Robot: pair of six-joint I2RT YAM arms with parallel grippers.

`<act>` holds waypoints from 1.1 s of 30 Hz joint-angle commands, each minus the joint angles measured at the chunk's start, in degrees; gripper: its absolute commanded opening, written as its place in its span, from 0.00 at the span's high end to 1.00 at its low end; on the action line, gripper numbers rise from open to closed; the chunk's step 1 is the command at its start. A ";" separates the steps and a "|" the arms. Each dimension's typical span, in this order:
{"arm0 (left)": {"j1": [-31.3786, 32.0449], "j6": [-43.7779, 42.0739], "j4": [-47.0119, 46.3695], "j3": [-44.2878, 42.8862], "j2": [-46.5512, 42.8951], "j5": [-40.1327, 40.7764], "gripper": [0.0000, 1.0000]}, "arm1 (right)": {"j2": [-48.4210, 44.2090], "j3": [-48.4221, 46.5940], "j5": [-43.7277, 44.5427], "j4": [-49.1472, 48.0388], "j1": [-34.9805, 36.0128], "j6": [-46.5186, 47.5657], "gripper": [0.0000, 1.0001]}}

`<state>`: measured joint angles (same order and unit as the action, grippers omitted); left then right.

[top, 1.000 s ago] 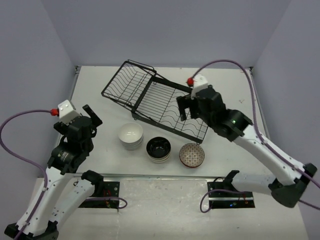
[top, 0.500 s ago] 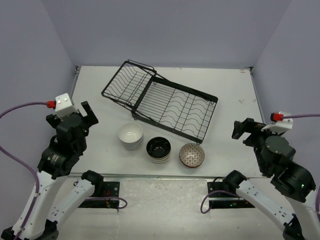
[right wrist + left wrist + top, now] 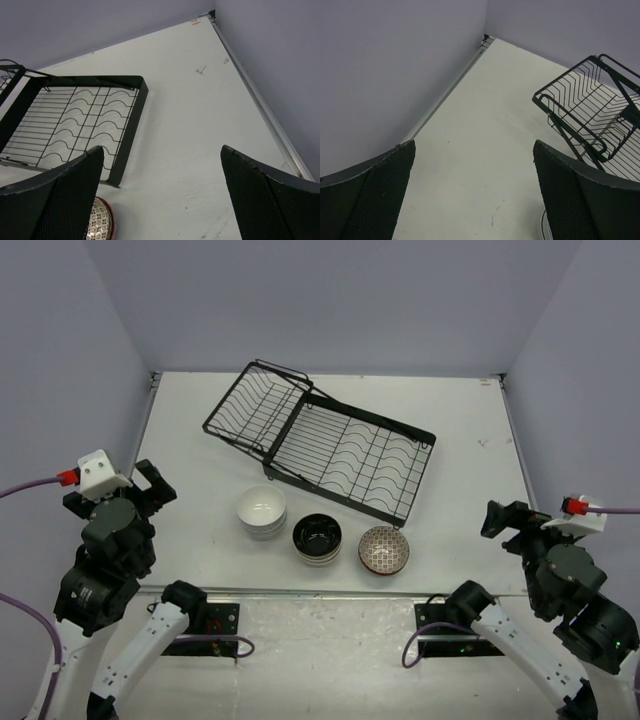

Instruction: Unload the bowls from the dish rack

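The black wire dish rack [image 3: 320, 445] lies in the middle of the table with no bowls in it. It also shows in the left wrist view [image 3: 590, 107] and the right wrist view [image 3: 75, 120]. Three stacks of bowls stand on the table in front of it: white [image 3: 262, 510], black-inside [image 3: 317, 537] and brown-patterned [image 3: 384, 548]. The patterned one's rim shows in the right wrist view [image 3: 101, 221]. My left gripper [image 3: 150, 485] is open and empty at the table's left edge. My right gripper [image 3: 503, 521] is open and empty at the near right.
Purple walls enclose the table on the left, back and right. A metal strip runs along the table's near edge [image 3: 320, 591]. Bare table [image 3: 480, 440] lies right of the rack.
My right arm has swung from above the rack's right end back to the near right corner. My left arm has drawn back to the left and up.
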<state>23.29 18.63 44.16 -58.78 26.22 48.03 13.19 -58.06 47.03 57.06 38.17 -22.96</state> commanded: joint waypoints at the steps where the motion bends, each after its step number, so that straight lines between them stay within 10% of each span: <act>1: 0.18 -0.18 -2.58 1.82 -0.73 1.36 0.00 | 1.92 0.76 2.46 -3.70 -0.03 1.78 0.01; 33: 0.18 -4.13 -12.08 12.11 -1.61 -1.80 0.00 | 3.51 4.80 1.84 -13.82 -0.03 6.09 0.01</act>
<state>23.33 16.25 34.48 -47.22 25.34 46.50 16.99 -53.60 49.34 45.71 38.17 -17.65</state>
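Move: From the left hand the stacked white bowls stand about 7 cm ahead, 22 cm to the right and 29 cm below; the black bowl stack is some 2 cm ahead and 35 cm right. From the right hand those white bowls are roughly 11 cm ahead, 50 cm left and 27 cm below, the patterned bowl 4 cm ahead and 22 cm left, and the emptied rack's middle 31 cm ahead and 29 cm left. With the bowls already out on the table, the empty left hand sinks about 4 cm while easing some 2.5 cm forward and slightly right, wide open and still high over the table's left side, far short of the white bowls. The right hand, open and empty too, drifts about 3 cm forward and a little left towards the rack's side, rolling barely 5 degrees and keeping nearly its height, and both hands slow towards a hover without touching anything. ##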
